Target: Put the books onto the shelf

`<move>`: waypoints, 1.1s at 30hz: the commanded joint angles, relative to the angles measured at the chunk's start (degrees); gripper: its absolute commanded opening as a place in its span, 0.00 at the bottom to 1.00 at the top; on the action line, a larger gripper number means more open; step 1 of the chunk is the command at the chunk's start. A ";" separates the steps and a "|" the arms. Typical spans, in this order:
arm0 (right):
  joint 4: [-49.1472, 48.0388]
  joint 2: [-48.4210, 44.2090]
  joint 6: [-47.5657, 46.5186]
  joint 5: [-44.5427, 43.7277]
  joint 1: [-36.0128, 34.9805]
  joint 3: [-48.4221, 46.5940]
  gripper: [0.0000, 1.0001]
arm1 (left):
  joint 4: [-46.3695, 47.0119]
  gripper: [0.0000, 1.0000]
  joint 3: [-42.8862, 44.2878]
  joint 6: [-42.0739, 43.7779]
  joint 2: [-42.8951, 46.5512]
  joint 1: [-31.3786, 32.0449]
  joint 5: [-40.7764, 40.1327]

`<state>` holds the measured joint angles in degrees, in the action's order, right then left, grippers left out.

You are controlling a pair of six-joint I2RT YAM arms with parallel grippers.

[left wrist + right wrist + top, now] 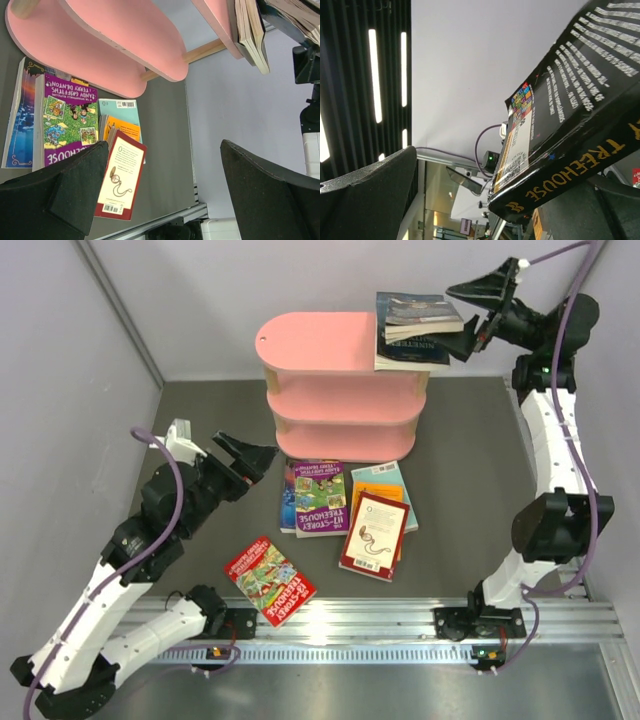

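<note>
The pink shelf (340,390) stands at the back middle, and three books (415,330) lie stacked on the right end of its top board. My right gripper (478,315) is open at that stack's right edge. In the right wrist view a dark Treehouse book (570,125) lies close to one finger (590,210), with the other finger far off. My left gripper (250,462) hangs open above the table, left of the loose books. These are a purple-green book (318,498), a teal book (395,480), an orange book (375,495), a maroon-and-cream book (375,535) and a red Treehouse book (270,580).
A blue book (288,495) lies under the purple-green one. Grey walls close in the table on the left, back and right. A metal rail (380,625) with both arm bases runs along the near edge. The shelf's lower boards (125,40) hold nothing visible.
</note>
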<state>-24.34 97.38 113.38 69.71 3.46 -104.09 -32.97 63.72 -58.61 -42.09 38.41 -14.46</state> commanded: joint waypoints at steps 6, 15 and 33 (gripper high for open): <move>-2.56 -0.79 22.23 -1.07 -1.53 -5.77 1.00 | 4.14 0.99 -0.09 -0.45 0.69 -0.09 -0.66; -8.62 1.14 30.93 -5.46 -2.58 -9.54 1.00 | 4.06 0.98 -0.71 -1.07 0.78 -0.09 -0.31; -16.52 -2.71 37.26 -11.09 -4.78 -3.78 1.00 | 2.39 0.98 -2.02 -1.95 3.59 -0.09 -1.19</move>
<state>-35.83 99.22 114.67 59.99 -0.86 -111.94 -32.58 62.04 -60.14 -39.75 38.41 -14.66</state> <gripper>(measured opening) 0.996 0.983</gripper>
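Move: The black Treehouse book lies across the right gripper's lower finger, tipped up at its right side; its middle is about 6 cm left of the hand point, 2 cm farther out and 3 cm below. Under it, the Nineteen Eighty-Four book sits some 7 cm left, 4 cm ahead and 7 cm below the hand. The bare left part of the shelf top is roughly 26 cm left, 4 cm ahead and 10 cm below. From the left gripper, the Treehouse book is about 33 cm right, 18 cm ahead and 13 cm higher. Keep the right gripper wide open, lower finger under the Treehouse book's raised right side, and lever that side upward to tip the book left over the stack. Climb to nearly 9 cm, easing a couple of centimetres left and back and rolling the forward side of the hand up some 20 degrees, then dip about 2 cm. ##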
